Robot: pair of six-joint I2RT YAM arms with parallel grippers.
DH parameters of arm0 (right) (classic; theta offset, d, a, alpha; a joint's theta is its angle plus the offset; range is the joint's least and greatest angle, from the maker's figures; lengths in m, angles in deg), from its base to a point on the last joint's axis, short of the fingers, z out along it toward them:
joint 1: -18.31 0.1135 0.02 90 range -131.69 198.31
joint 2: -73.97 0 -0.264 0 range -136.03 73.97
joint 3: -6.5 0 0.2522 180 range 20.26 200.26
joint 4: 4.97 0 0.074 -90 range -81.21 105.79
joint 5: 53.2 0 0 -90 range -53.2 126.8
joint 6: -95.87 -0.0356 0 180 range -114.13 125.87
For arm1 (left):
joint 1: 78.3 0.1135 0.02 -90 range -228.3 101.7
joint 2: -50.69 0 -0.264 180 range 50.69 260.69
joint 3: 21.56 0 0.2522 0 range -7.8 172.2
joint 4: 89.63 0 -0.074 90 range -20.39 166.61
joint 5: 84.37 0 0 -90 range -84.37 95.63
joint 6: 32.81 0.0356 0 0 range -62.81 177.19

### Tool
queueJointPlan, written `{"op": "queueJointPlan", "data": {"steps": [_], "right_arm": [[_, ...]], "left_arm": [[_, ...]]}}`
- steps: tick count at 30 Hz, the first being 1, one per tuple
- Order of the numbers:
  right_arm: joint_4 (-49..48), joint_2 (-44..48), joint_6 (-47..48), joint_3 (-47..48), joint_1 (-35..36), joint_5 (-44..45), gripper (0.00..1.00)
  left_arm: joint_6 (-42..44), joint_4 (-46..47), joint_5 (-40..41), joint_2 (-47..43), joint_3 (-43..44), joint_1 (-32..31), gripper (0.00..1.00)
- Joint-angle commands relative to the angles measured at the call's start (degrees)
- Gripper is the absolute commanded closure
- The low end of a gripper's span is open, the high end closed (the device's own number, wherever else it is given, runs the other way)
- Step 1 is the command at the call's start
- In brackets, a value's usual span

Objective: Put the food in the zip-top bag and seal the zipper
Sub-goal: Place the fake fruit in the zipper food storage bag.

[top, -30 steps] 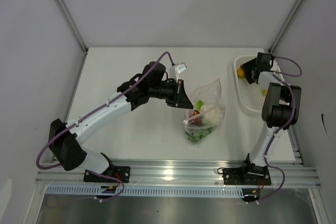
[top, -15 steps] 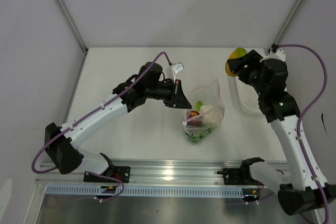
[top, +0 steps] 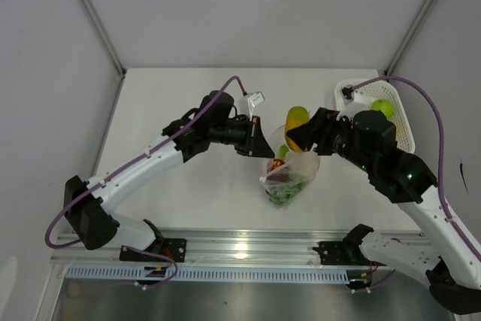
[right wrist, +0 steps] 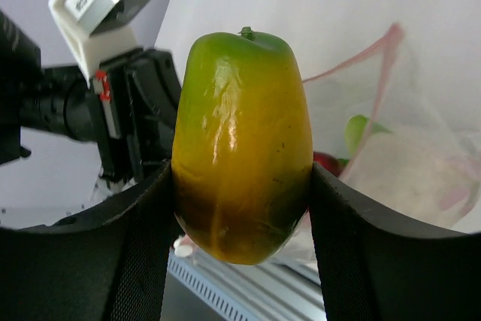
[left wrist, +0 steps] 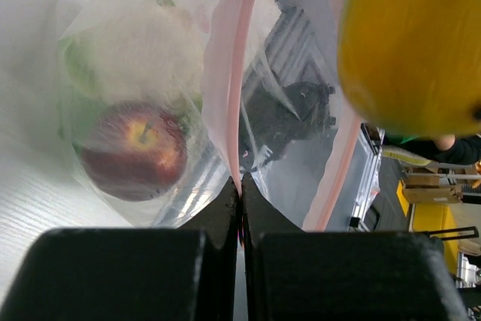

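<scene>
The clear zip-top bag (top: 289, 174) stands open in the middle of the table with a red apple (left wrist: 135, 152), a white piece and green food inside. My left gripper (top: 263, 144) is shut on the bag's pink zipper strip (left wrist: 233, 73) and holds the mouth up; its tips (left wrist: 240, 193) pinch the strip. My right gripper (top: 299, 131) is shut on a yellow-green mango-like fruit (right wrist: 242, 144) and holds it in the air just above the bag's mouth. The fruit also shows in the left wrist view (left wrist: 409, 43) and in the top view (top: 296, 119).
A white mesh basket (top: 402, 122) sits at the back right with a green apple (top: 383, 107) in it. The metal rail (top: 248, 249) runs along the near edge. Walls close in the table at left, back and right.
My right arm has swung left from the basket, carrying the yellow-green fruit to a spot over the bag's mouth. The left gripper keeps its hold on the zipper strip.
</scene>
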Motion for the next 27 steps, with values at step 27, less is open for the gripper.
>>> {"op": "queueJointPlan", "data": {"steps": [27], "right_arm": [[20.87,-1.62,-25.57,-1.03,15.19,22.54,0.73]], "left_arm": [[-3.25,3.34,6.31,-5.08,0.18,-7.03,1.0]]}}
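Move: In the right hand the mango is already gripped, with the bag's open mouth some 10 cm below it, about 2 cm back and 2 cm to its left. The cauliflower inside lies roughly 3 cm ahead, 1 cm left and 22 cm below; the apple about 1 cm back, 6 cm left and 21 cm below. From the left hand, still pinching the rim, the mouth's middle is about 7 cm right, 1 cm ahead and 2 cm lower. Carrying the mango left and back over the bag mouth, the right hand then swings back to the right by about 5 cm as it sinks some 6 cm in all into the opening, drawing a little farther back, its fingers tipping downward and turning clockwise with the grip kept. The shut left fingers keep hold of the rim, easing back about 3 cm with a slight rise and drift right. ##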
